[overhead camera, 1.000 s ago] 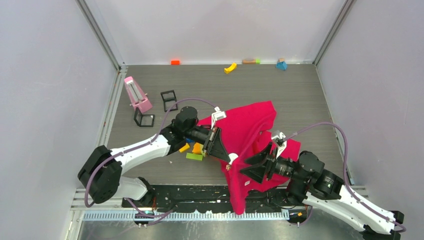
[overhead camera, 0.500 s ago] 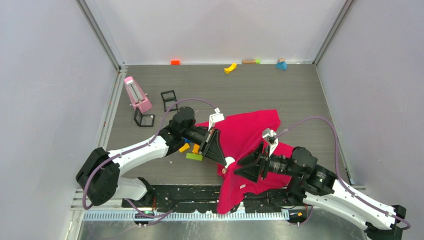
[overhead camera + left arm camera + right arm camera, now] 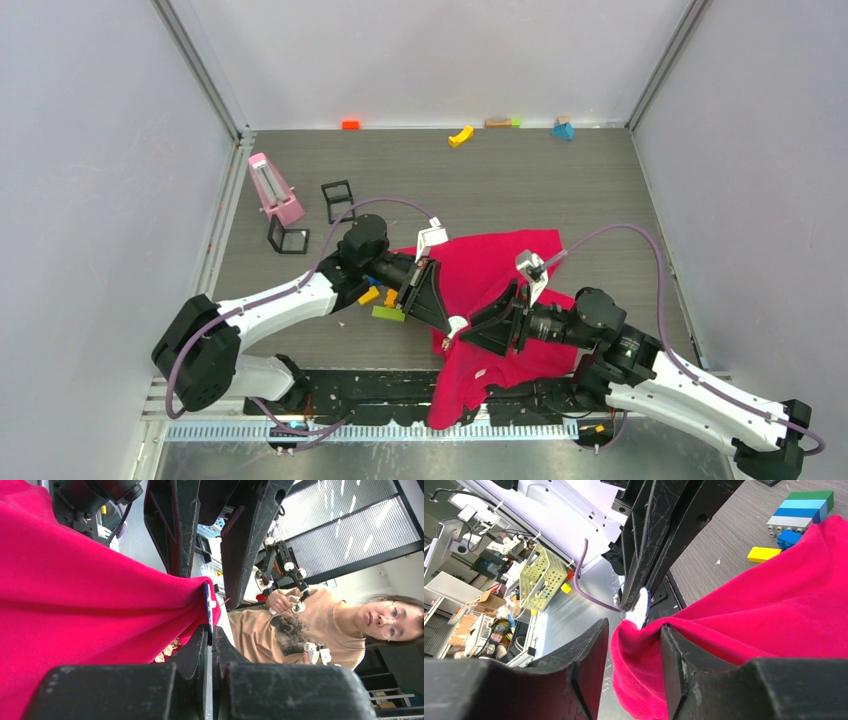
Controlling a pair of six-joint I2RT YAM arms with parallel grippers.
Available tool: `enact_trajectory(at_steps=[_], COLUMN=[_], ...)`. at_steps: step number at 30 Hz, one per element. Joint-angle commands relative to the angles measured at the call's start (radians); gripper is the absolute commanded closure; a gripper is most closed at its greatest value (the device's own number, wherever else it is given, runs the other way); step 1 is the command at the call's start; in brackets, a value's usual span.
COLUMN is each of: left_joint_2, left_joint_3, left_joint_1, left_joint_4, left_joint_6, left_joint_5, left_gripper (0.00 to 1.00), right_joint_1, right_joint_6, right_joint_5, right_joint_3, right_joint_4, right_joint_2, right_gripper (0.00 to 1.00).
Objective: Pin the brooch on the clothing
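The clothing (image 3: 500,270) is a crimson T-shirt bunched between both arms and hanging over the table's near edge. My left gripper (image 3: 447,330) is shut on the brooch (image 3: 641,607), a small thin white piece with a blue edge and a fine pin. In the left wrist view the brooch (image 3: 207,600) stands edge-on at the tips of the gripper (image 3: 210,630), with the shirt (image 3: 75,580) pressed against it. My right gripper (image 3: 634,625) is open around a fold of the shirt (image 3: 774,605). Its right finger (image 3: 674,655) touches the fabric; the left one stands apart.
Green (image 3: 388,312) and orange (image 3: 369,295) toy blocks lie under the left arm. A pink metronome-like object (image 3: 272,188) and two black wire frames (image 3: 338,198) stand at the left. Orange (image 3: 350,124), yellow (image 3: 460,135) and blue (image 3: 563,129) blocks sit along the back wall.
The right arm has moved left toward the left gripper and its jaws have narrowed around the shirt fold. The shirt has shifted only a little and is still bunched. The left arm has barely moved.
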Motion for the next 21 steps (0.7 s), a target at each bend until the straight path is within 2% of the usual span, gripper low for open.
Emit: enact_trajectory(at_steps=[1,21], left_joint_2=[-0.006,0.0], left_joint_3=[-0.002,-0.006], left_joint_1=[0.003,-0.003], left_joint_4=[0.083,0.102], left_joint_6=[-0.025,-0.039], left_joint_5=[0.038,0.046], left_gripper=[1.0,1.0], right_joint_1=[0.006,0.006], right_joint_6=[0.012,0.041], right_joint_5=[-0.008,-0.003], right_joint_3=[-0.005,-0.025], right_joint_4=[0.1,0.155], right_joint_2=[0.001,0.055], right_gripper=[0.55,0.72])
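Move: The left hand already holds the white-faced brooch at its fingertips, against a raised fold of the red clothing; the brooch sits about 1 cm back and 2 cm right of that hand, level with it. From the right hand, the same brooch is roughly 2 cm left, level. The gold ornament on the cloth is some 2 cm back, 1 cm left and 2 cm below the left hand; the green block is about 10 cm ahead, 10 cm left and 24 cm below it. The right fingers, already straddling the cloth fold beside the brooch's needle, close in on its two sides, from half open to less than a third, while that hand eases left towards the brooch by under 1 cm. The left hand stays in place, keeping the brooch in its shut fingers against the fold. ##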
